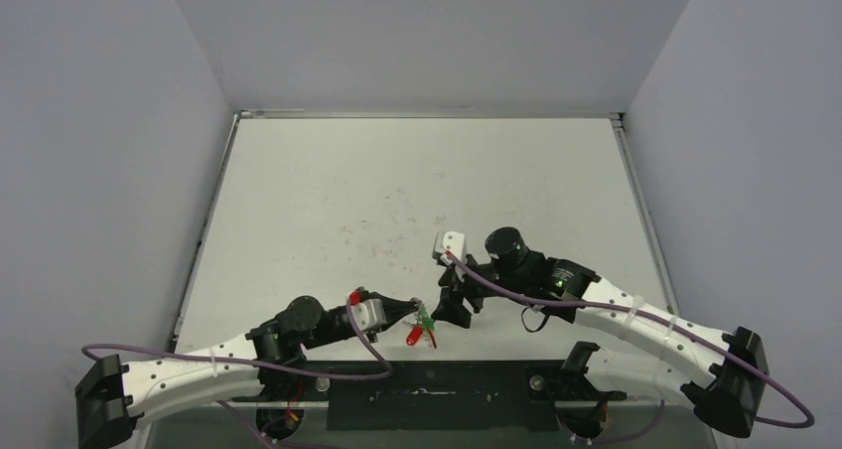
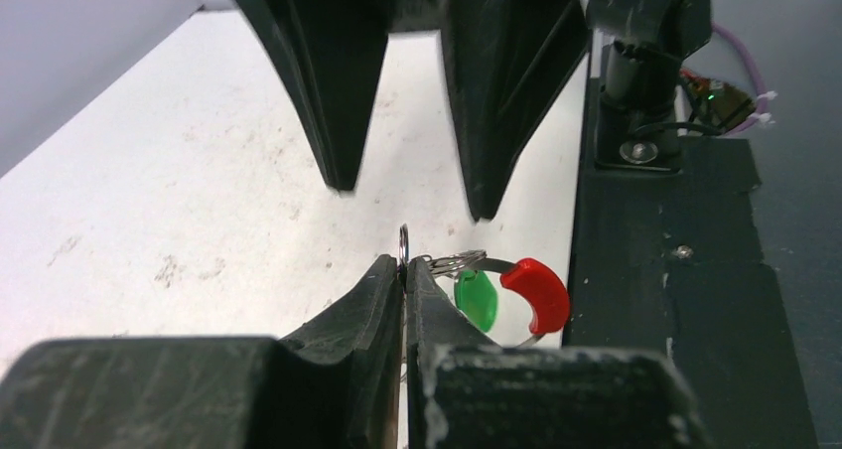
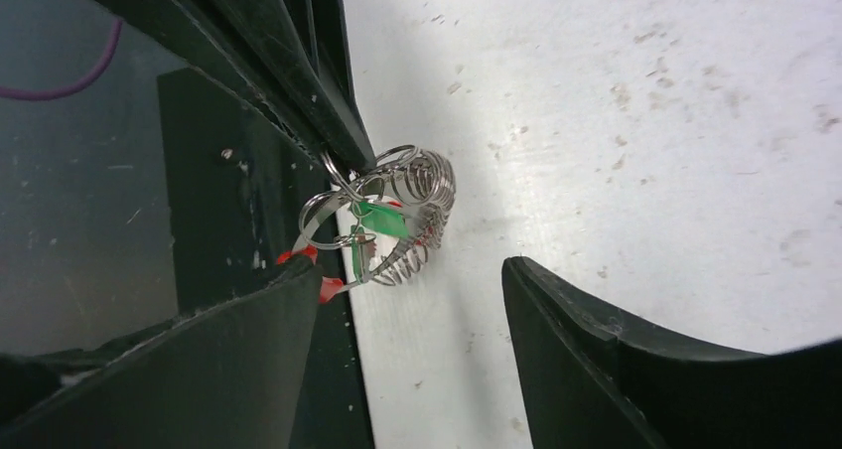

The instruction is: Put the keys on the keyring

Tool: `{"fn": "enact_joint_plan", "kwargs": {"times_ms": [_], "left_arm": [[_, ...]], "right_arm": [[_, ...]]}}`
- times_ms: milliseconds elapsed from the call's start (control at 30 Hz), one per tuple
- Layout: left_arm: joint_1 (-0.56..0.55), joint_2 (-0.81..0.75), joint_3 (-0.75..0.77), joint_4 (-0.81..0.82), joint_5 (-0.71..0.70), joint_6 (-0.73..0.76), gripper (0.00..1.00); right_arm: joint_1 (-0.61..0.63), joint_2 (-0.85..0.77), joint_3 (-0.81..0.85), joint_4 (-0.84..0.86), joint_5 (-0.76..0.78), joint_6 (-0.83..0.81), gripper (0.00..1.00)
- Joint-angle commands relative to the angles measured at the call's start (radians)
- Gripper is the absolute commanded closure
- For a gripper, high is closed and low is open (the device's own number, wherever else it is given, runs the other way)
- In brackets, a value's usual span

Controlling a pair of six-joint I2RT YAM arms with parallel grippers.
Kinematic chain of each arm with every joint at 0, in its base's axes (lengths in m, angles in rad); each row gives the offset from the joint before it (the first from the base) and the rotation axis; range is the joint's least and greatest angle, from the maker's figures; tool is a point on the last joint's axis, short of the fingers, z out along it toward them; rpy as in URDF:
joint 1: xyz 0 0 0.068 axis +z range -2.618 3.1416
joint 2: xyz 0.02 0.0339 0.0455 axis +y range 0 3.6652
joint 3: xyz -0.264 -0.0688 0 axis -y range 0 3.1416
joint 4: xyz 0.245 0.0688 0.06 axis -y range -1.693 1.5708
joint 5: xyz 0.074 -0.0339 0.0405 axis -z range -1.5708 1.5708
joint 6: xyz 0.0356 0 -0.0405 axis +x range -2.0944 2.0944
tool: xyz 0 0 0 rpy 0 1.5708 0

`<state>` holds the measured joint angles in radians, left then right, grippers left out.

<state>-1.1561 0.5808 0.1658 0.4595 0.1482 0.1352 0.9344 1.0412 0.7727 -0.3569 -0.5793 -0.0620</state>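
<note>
My left gripper (image 2: 404, 267) is shut on a thin silvery ring edge of the keyring (image 2: 459, 262), holding it well above the table near the front edge. The loop's red sleeve (image 2: 538, 293) and a green key head (image 2: 477, 300) hang to the right of the fingers. In the right wrist view the keyring's coiled metal (image 3: 422, 203) bunches around a green key (image 3: 382, 221), with a second green sliver (image 3: 355, 257) below. My right gripper (image 3: 412, 270) stands open just short of the bundle, touching nothing. From above, the left gripper (image 1: 412, 315) and right gripper (image 1: 452, 305) face each other.
The black base plate (image 1: 427, 394) runs along the table's near edge just in front of the bundle. The white table (image 1: 417, 191) stretches away behind both arms, scuffed, with pale walls on three sides. A purple cable (image 1: 496, 290) loops over the right arm.
</note>
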Motion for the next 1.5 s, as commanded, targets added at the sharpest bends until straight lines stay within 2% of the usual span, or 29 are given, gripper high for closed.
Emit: {"fn": "enact_joint_plan", "kwargs": {"times_ms": [0,100,200,333,467,733,867,933,967,1000,1067,1200,1233,1333,1467], "left_arm": [[0.001,0.011,0.097,-0.075,-0.116,-0.017,1.00],[0.001,0.066,0.135,-0.090,-0.216,-0.042,1.00],[0.005,0.164,0.186,-0.093,-0.337,-0.083,1.00],[0.062,0.348,0.307,-0.146,-0.461,-0.168,1.00],[0.226,0.502,0.409,-0.176,-0.363,-0.270,1.00],[0.440,0.774,0.590,-0.137,-0.222,-0.265,1.00],[0.542,0.888,0.665,-0.116,-0.168,-0.258,0.84],[0.595,0.926,0.705,-0.129,-0.134,-0.265,0.67],[0.628,0.940,0.715,-0.131,-0.112,-0.276,0.50],[0.659,0.951,0.721,-0.135,-0.108,-0.294,0.40],[0.721,0.954,0.718,-0.142,-0.102,-0.319,0.29],[0.861,0.882,0.634,-0.129,-0.061,-0.332,0.18],[0.897,0.846,0.600,-0.128,-0.077,-0.334,0.11],[0.983,0.722,0.494,-0.153,-0.175,-0.327,0.07],[0.999,0.570,0.351,-0.184,-0.389,-0.256,0.03]], "right_arm": [[-0.017,-0.109,-0.018,0.100,0.151,0.040,0.24],[-0.031,-0.163,-0.050,0.141,0.226,0.062,0.11],[-0.055,-0.203,-0.085,0.175,0.313,0.114,0.02],[-0.125,-0.226,-0.117,0.200,0.409,0.149,0.00],[-0.229,-0.227,-0.145,0.227,0.444,0.189,0.00],[-0.499,-0.223,-0.254,0.326,0.590,0.291,0.00],[-0.582,-0.216,-0.311,0.397,0.766,0.268,0.00],[-0.596,-0.201,-0.335,0.451,0.832,0.228,0.00],[-0.599,-0.185,-0.356,0.498,0.861,0.205,0.00],[-0.603,-0.167,-0.377,0.547,0.889,0.187,0.00],[-0.613,-0.113,-0.410,0.637,0.927,0.163,0.00],[-0.642,0.019,-0.457,0.850,0.993,0.138,0.00],[-0.657,0.058,-0.471,0.904,0.998,0.142,0.00],[-0.701,0.168,-0.480,0.993,0.996,0.161,0.00],[-0.716,0.275,-0.460,1.070,1.007,0.160,0.00]]}}
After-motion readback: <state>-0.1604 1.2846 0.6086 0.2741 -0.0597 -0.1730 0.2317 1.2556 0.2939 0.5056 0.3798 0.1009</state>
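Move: The keyring with its keys already hangs from the shut left fingertips, its middle some 5 cm below that hand, about 3 cm back and 2 cm to its right. The bare mid-table spot it is bound for lies roughly 24 cm straight ahead of the left hand, neither left nor right of it, and about 17 cm below. From the right hand, partly open and empty, the keyring's middle is about 4 cm left, 3 cm back and 4 cm below. The keyring, still pinched by the left fingers, is carried some 25 cm forward and slightly down over open table and let go as they open wide; that hand then veers left about 20 cm, turning counter-clockwise and tipping down. The right hand opens fully and withdraws right and forward, rising briefly before sinking, turning clockwise about 90 degrees. ##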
